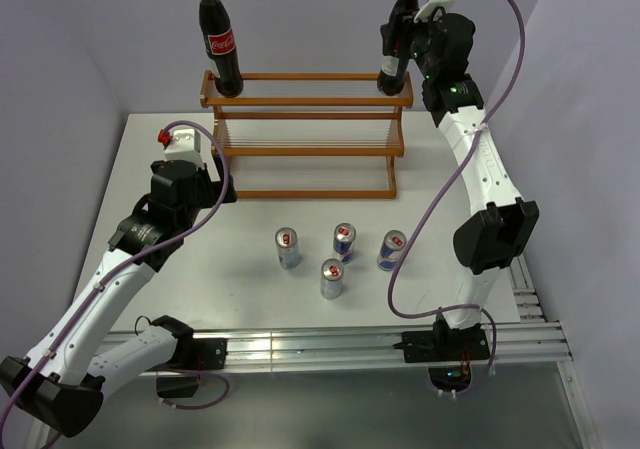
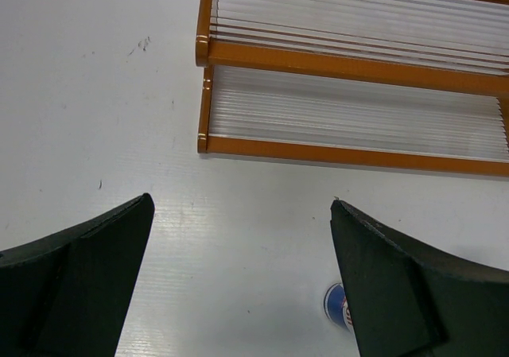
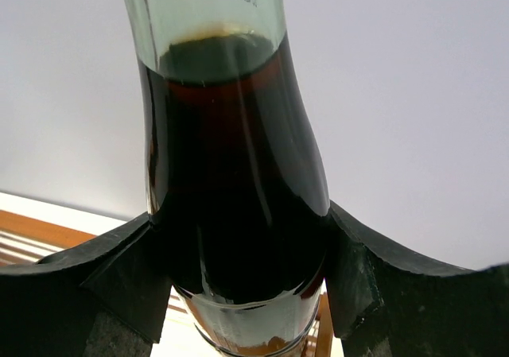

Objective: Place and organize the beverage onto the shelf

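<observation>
The shelf (image 1: pixel 305 134) stands at the back of the table, and its two lower tiers (image 2: pixel 334 61) show in the left wrist view. One cola bottle (image 1: pixel 220 44) stands free at the left end of the top tier. A second cola bottle (image 1: pixel 395 64) is upright at the right end of that tier, with my right gripper (image 1: pixel 405 39) shut on it. Its dark body (image 3: pixel 231 134) fills the space between the jaws of that gripper (image 3: pixel 238 210). Several blue-and-silver cans (image 1: pixel 344 241) stand on the table in front of the shelf. My left gripper (image 2: pixel 242 200) hangs open and empty over the table near the shelf's left end, with a can (image 2: pixel 336 303) partly hidden beside its right finger.
A wall runs close behind the shelf and along the right side. The table's left edge (image 1: pixel 105 184) lies just beyond my left arm (image 1: pixel 150 229). An aluminium rail (image 1: pixel 330 344) crosses the near edge by the arm bases.
</observation>
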You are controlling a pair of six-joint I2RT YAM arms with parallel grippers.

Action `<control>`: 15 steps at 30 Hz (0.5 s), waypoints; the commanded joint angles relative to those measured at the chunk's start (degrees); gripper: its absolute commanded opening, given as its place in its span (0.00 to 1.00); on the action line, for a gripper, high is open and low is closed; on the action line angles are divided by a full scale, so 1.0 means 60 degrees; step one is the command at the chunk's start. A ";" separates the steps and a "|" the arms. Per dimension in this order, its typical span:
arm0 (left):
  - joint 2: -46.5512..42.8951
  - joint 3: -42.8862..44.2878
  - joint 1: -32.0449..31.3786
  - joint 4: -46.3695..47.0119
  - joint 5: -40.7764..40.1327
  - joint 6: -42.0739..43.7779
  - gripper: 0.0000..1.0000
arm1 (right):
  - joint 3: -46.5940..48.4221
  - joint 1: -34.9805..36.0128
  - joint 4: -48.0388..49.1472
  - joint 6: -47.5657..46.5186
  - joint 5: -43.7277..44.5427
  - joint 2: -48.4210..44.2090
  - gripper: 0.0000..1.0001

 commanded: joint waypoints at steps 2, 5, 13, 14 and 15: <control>-0.0170 -0.0002 0.0033 0.0333 0.0074 0.0149 1.00 | -0.0509 -0.0070 0.1791 -0.0060 -0.0007 -0.1043 0.49; -0.0141 0.0013 0.0033 0.0333 0.0059 0.0149 0.99 | -0.0598 -0.0070 0.1734 -0.0060 -0.0051 -0.1059 0.57; -0.0126 0.0013 0.0033 0.0304 0.0044 0.0149 1.00 | 0.0105 -0.0070 0.1177 -0.0060 0.0081 -0.0824 1.00; -0.0126 0.0013 0.0048 0.0318 0.0059 0.0149 0.99 | 0.0149 -0.0070 0.1162 -0.0060 0.0110 -0.0839 1.00; -0.0112 0.0027 0.0033 0.0318 0.0045 0.0149 1.00 | 0.0149 -0.0070 0.1162 -0.0060 0.0125 -0.0839 1.00</control>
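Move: The right hand still grips the second coke bottle, its middle at the hand point and about 2 cm below; the top shelf's right end is some 3 cm right and 13 cm below, level ahead. The other coke bottle is level ahead, roughly 40 cm left and 2 cm below. From the idle left hand, the gripped bottle lies about 25 cm ahead, 41 cm right and 17 cm up. Easing back about 1 cm, the right hand opens, lets go of the bottle, then rises some 2 cm. ##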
